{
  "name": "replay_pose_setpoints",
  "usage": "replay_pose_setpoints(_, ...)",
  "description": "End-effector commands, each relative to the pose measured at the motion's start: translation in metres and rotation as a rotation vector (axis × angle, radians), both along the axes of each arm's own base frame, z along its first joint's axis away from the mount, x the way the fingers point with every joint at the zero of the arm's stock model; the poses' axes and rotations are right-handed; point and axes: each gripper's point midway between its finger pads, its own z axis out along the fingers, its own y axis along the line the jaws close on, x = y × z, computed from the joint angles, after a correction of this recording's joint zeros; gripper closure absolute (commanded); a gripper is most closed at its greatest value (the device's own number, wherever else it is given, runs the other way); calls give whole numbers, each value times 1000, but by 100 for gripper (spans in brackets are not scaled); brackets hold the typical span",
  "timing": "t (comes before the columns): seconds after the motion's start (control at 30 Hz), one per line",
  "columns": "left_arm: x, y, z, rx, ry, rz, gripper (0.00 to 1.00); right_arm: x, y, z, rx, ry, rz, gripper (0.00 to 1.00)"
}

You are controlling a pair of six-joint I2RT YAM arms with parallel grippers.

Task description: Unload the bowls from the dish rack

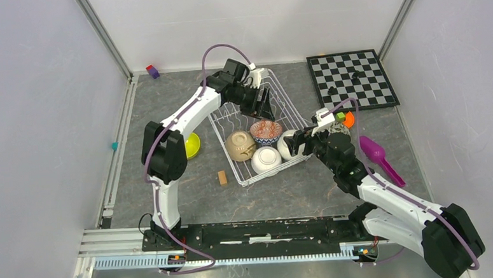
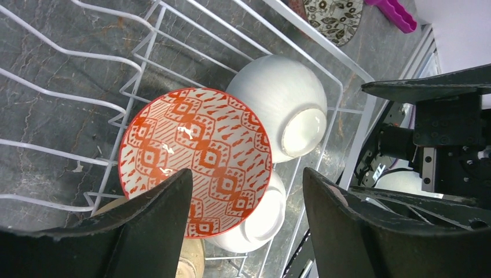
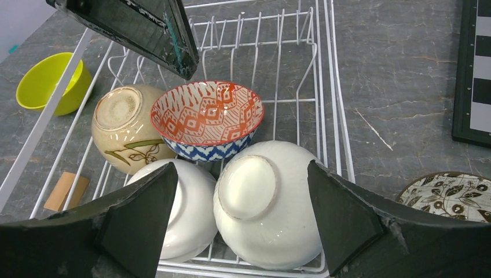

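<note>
The white wire dish rack (image 1: 273, 93) sits mid-table. In it lie a tan bowl (image 1: 239, 146), a bowl red-patterned inside and blue-and-white outside (image 3: 205, 116), and two plain white bowls (image 3: 269, 202) (image 3: 191, 214) tipped with their feet up. A lime-yellow bowl (image 1: 193, 145) stands on the table left of the rack. My left gripper (image 2: 246, 174) hangs open just above the red-patterned bowl (image 2: 197, 156), one finger over its rim. My right gripper (image 3: 242, 168) is open, its fingers on either side of the right-hand white bowl, with no visible contact.
A chessboard (image 1: 352, 79) lies at the back right. A purple scoop (image 1: 380, 157) and a floral dish (image 3: 451, 197) are right of the rack. A small wooden block (image 1: 222, 177) lies by the rack's near left corner. A purple block (image 1: 153, 71) sits at the back left.
</note>
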Motion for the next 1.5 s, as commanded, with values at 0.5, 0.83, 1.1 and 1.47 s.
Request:
replay_pose_setpoints(0.5,-44,-12,-3,216,-246,-205,39,-6,-32,50,85,-178,-133,11)
replay_pose_setpoints(0.83,-46,-9,-25,382,-304,-220,37,-9,-38,53,91,-192,-155,11)
replay_pose_setpoints(1.1,-43,-4,-42,483,-313,-216,43,-9,-39,52,91,-189,-158,11)
replay_pose_setpoints(1.47,-41,0,-47,540,-338,-206,82,-10,-42,53,87,-191,-167,11)
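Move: The patterned orange-and-blue bowl lies about 9 cm below the left hand, some 3 cm back and barely 1 cm to its right. From that bowl, the large white bowl is about 7 cm right and 5 cm back, the small white bowl 9 cm straight back, and the tan bowl 9 cm left and 4 cm back. From the right hand the patterned bowl is roughly 5 cm ahead, 9 cm left and 8 cm below. The left hand draws back about 5 cm over the patterned bowl, dipping slightly to the right, then sinks to about 6 cm below its starting height while the wrist turns some 35 degrees so the fingers point more steeply down, and the half-open fingers close onto the bowl's base-side rim, one tip inside and one outside. Meanwhile the right hand, fingers still wide open, lifts about 4 cm and backs off to the right by nearly as much, away from the patterned bowl, then stays there. ##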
